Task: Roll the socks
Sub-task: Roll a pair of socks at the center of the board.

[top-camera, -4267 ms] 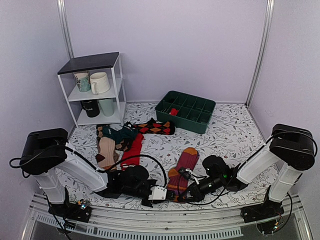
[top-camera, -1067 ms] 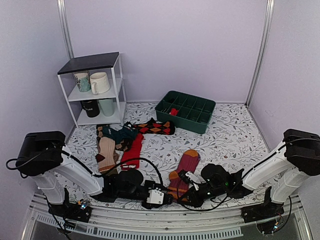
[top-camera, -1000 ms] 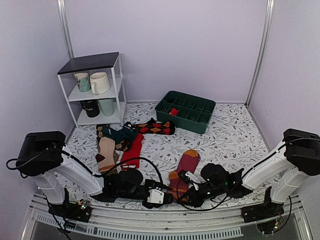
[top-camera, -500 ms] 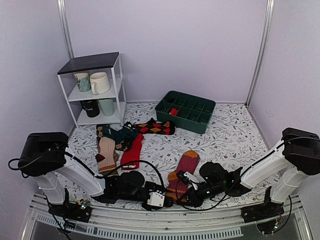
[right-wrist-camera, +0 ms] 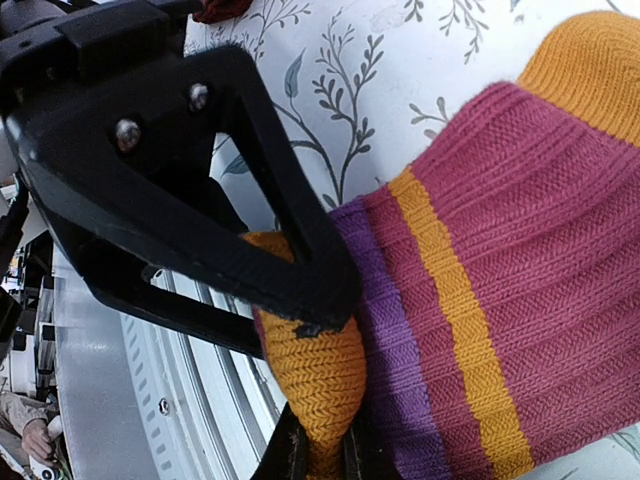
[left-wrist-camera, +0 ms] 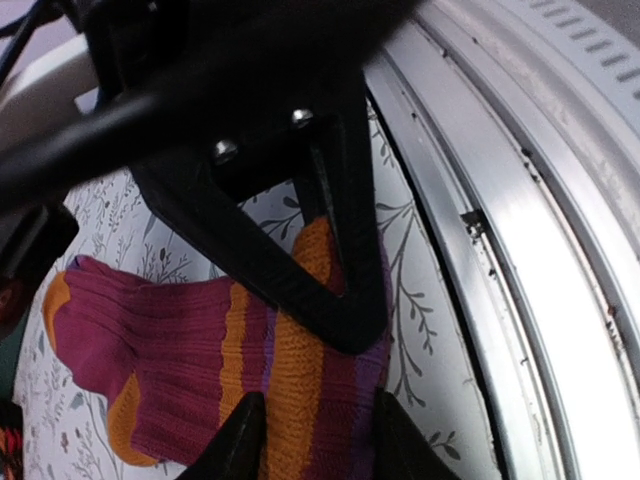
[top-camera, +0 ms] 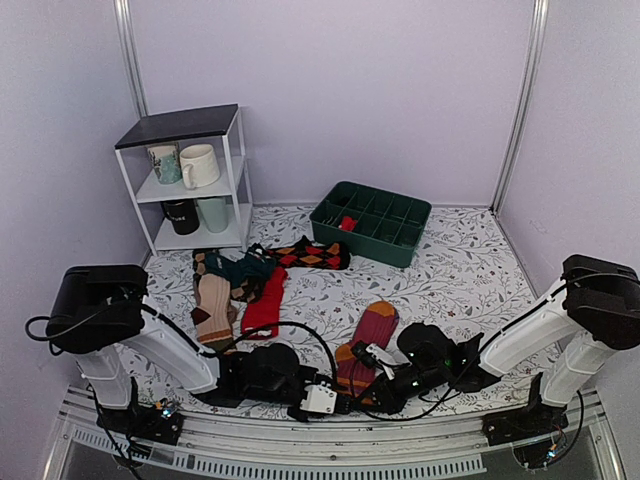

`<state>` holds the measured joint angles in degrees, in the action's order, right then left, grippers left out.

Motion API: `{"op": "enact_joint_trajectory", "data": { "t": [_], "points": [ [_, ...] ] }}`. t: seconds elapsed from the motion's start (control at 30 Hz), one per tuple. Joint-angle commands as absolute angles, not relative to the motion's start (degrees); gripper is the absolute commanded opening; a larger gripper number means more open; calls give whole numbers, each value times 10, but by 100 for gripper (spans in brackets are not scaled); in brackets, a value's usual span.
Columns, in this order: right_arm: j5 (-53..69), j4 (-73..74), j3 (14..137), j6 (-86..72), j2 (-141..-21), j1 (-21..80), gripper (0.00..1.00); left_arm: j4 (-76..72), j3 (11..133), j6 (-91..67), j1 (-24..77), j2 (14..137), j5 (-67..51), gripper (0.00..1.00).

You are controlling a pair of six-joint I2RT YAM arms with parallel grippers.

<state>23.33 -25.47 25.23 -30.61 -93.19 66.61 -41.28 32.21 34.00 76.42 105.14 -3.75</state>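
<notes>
The maroon sock (top-camera: pixel 368 335) with orange toe and purple-orange stripes lies near the table's front edge. In the right wrist view my right gripper (right-wrist-camera: pixel 322 455) is shut on the bunched orange cuff end (right-wrist-camera: pixel 315 375) of this sock (right-wrist-camera: pixel 520 300). My left gripper (top-camera: pixel 335 403) faces it from the left, almost touching my right gripper (top-camera: pixel 372 388). In the left wrist view my left gripper (left-wrist-camera: pixel 318 445) stands part open. Its fingertips (left-wrist-camera: pixel 240 445) straddle the striped cuff, and the sock (left-wrist-camera: pixel 170 350) stretches away to the left. More socks lie behind: red (top-camera: pixel 263 305), argyle (top-camera: pixel 310 253), brown striped (top-camera: pixel 212 305), teal (top-camera: pixel 243 267).
A green compartment tray (top-camera: pixel 330 228) stands at the back, right of centre. A white shelf (top-camera: pixel 185 175) holding mugs is at the back left. A metal rail (left-wrist-camera: pixel 520 260) runs along the table's near edge, right beside both grippers.
My left gripper has slid a little to the right, closer to the right gripper, and its jaws have widened over the cuff. The right gripper keeps its pinch and has barely moved.
</notes>
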Motion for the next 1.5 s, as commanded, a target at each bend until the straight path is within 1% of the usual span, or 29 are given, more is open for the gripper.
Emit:
{"op": "enact_joint_trajectory", "data": {
  "t": [0.0,0.13,0.27,0.3,0.4,0.5,0.57,0.63,0.7,0.77,0.8,0.87,0.97,1.1,1.2,1.47],
  "points": [
    [233,-134,232,-302,-968,668,6,-379,335,331,773,1062,-41,28],
    [232,-135,231,-303,-969,668,6,-371,338,320,773,1062,-52,0],
    [222,-134,231,-307,-966,667,10,-354,336,294,772,1055,-67,0],
    [214,-134,231,-307,-961,667,14,-348,336,283,770,1053,-74,0],
    [155,-134,230,-300,-923,667,32,-316,342,248,763,1054,-105,0],
    [66,-154,213,-270,-836,666,41,-269,354,210,751,1055,-131,0],
    [17,-207,178,-234,-769,667,47,-234,361,183,737,1050,-153,0],
    [-13,-286,127,-195,-703,669,49,-196,365,147,721,1043,-186,0],
    [-28,-396,64,-156,-655,670,52,-170,368,119,707,1044,-216,0],
    [-29,-479,16,-120,-641,675,53,-151,371,101,696,1054,-232,0],
    [-27,-496,7,-93,-646,680,53,-144,374,95,693,1060,-237,0],
    [-44,-492,16,-53,-671,710,53,-128,382,84,686,1074,-245,0],
    [-86,-458,63,8,-734,776,53,-113,390,77,681,1091,-257,0],
    [-155,-419,118,45,-819,846,54,-108,393,76,676,1100,-267,0],
    [-175,-424,132,63,-845,856,54,-103,396,79,673,1104,-272,0],
    [-161,-417,143,76,-871,856,54,-105,395,79,671,1106,-274,0]
  ]
}}
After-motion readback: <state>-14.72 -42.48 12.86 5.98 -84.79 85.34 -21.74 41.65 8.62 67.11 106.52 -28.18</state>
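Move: The rolled cuff of the striped socks sits between the hands: its middle is about 2 cm right of the left hand point, level with it and 1 cm below. It is some 2 cm to the right hand's left, that hand still pinching it. From the left hand, the heel patch lies about 11 cm ahead, the toe some 20 cm ahead and 7 cm right, and the red sock about 20 cm ahead and 16 cm left. Left fingers pinch the cuff roll, rolling some 40 degrees; right releases, arcs about 7 cm right and up, returns. ##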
